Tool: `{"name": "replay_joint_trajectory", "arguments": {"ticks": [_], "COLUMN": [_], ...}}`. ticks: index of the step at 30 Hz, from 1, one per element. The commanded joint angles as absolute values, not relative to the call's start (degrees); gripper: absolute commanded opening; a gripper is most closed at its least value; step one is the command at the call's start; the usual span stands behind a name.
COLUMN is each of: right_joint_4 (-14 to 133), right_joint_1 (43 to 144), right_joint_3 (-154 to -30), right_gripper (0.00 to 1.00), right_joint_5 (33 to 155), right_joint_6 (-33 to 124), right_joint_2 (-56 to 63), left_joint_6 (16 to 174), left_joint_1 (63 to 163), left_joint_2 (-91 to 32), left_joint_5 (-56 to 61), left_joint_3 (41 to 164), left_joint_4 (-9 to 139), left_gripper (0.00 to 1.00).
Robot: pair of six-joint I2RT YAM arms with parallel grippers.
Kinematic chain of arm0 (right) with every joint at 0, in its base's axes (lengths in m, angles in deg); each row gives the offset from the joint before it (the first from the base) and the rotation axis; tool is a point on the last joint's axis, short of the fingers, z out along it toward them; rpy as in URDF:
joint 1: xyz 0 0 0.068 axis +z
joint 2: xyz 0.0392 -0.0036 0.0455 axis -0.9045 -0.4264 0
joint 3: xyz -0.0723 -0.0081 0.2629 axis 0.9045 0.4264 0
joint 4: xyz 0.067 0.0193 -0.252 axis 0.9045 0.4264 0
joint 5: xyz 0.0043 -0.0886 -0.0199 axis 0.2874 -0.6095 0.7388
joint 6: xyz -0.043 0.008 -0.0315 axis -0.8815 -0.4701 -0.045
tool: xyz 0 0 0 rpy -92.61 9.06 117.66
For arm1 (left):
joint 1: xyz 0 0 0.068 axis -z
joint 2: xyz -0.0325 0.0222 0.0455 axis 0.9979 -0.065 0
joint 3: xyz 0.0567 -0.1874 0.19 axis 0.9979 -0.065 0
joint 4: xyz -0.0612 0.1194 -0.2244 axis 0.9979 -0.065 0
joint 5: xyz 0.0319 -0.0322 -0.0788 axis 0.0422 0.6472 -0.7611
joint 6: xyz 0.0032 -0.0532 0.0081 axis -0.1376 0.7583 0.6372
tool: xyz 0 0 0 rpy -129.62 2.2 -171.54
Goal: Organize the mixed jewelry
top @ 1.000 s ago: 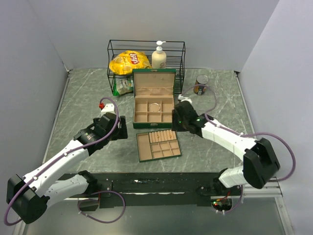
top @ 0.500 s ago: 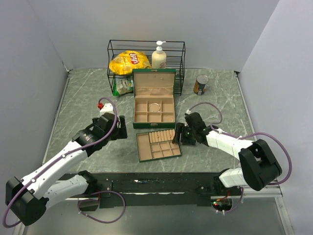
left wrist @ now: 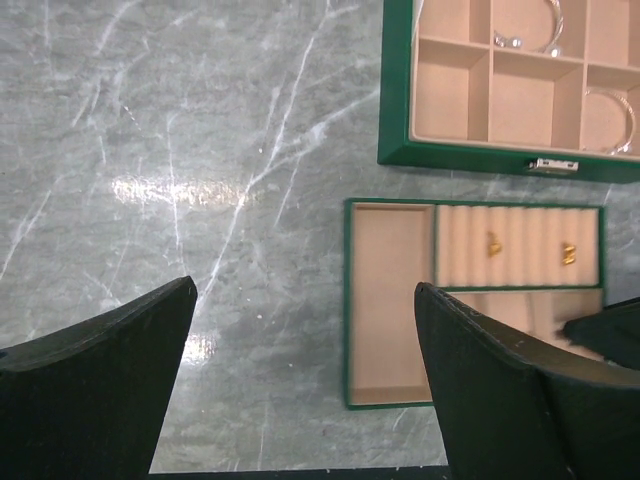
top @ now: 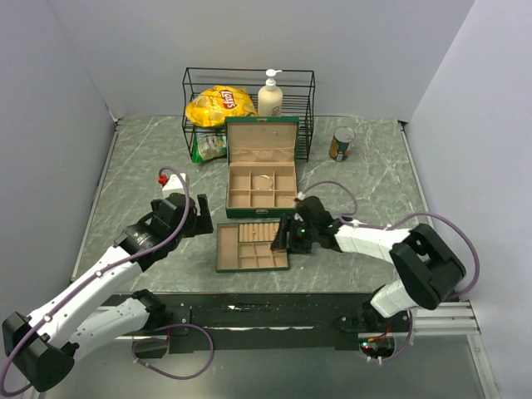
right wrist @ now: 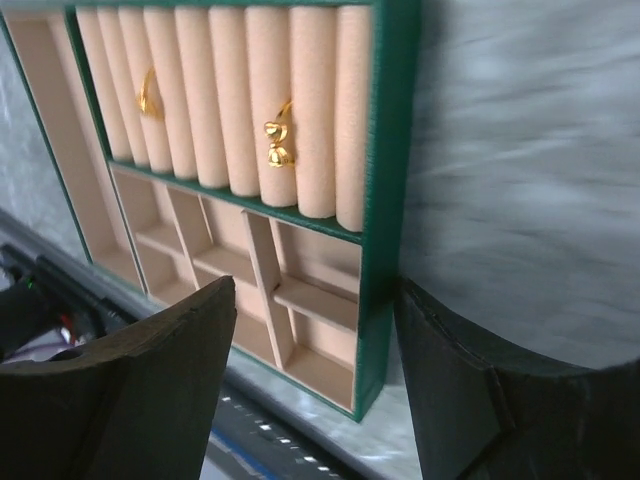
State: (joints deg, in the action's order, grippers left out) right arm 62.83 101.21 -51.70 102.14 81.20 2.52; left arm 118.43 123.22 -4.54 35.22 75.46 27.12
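The mixed jewelry lies in two places. Thin silvery bangles [left wrist: 528, 30] [left wrist: 612, 118] rest in compartments of the open green box [top: 260, 214]. Two small gold pieces [right wrist: 148, 95] [right wrist: 277, 140] sit on the roll section of the flat green tray [top: 229, 249], which lies in front of the box. My right gripper [right wrist: 308, 290] [top: 285, 237] is open and straddles the tray's right wall [right wrist: 377, 290], one finger over the compartments and one outside. My left gripper [left wrist: 304, 285] [top: 202, 218] hangs open over bare table just left of the tray [left wrist: 388, 300], holding nothing.
A black wire rack [top: 249, 71] at the back holds a yellow chip bag [top: 219, 104] and a lotion bottle [top: 269, 93]. A green packet [top: 212, 147] lies under the rack. A can [top: 341, 143] stands at the back right, beside the box.
My right arm swung from beside the box down to the tray's right edge, and its jaws opened wider. The tray slid left. My left arm shifted slightly left and up.
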Motion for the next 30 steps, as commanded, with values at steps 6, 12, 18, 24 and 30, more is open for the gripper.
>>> {"name": "replay_joint_trajectory", "arguments": {"ticks": [6, 12, 18, 24, 30], "right_joint_4": [61.85, 63.35, 64.84, 65.46, 69.23], "right_joint_1": [110.63, 113.62, 116.70, 118.37, 118.90], "right_joint_3": [-65.82, -75.40, -84.63, -91.92, -95.89], "right_gripper": [0.71, 0.70, 0.70, 0.70, 0.70], "right_joint_5": [99.62, 98.39, 99.35, 100.93, 97.34], "right_joint_6": [85.83, 86.53, 87.67, 87.24, 80.13], "right_joint_2": [-9.06, -15.65, -22.77, -28.93, -27.10], "left_joint_6": [120.82, 121.87, 122.40, 123.02, 123.19], "left_joint_1": [123.10, 123.10, 123.10, 123.10, 123.10], "left_joint_2": [0.67, 3.05, 4.28, 5.33, 5.33], "left_joint_5": [41.08, 43.45, 44.77, 46.00, 46.26], "left_joint_3": [76.61, 76.61, 76.61, 76.61, 76.70], "left_joint_4": [26.42, 25.54, 25.10, 24.66, 24.48], "left_gripper": [0.96, 0.96, 0.96, 0.96, 0.96]}}
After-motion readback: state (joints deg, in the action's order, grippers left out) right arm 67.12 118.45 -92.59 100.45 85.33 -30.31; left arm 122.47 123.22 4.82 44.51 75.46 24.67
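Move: The tray reaches away leftward from the right hand: its middle is about 9 cm left, 3 cm back and 2 cm lower. On its rolls, the nearer gold earring sits roughly 3 cm left and 2 cm ahead of that hand, and the open jewelry box about 14 cm ahead and 6 cm left. From the left hand, the tray's middle is some 18 cm right, 5 cm back and 14 cm below. The tray's right end is already at the right hand's half-open fingers, one over the compartments, the other outside the end wall. They keep pushing it left across the table, about 20 cm, easing a little forward and up and turning some 15 degrees counter-clockwise. The open left hand rises and shifts left, roughly 4 cm each, tilting its fingers up slightly. ##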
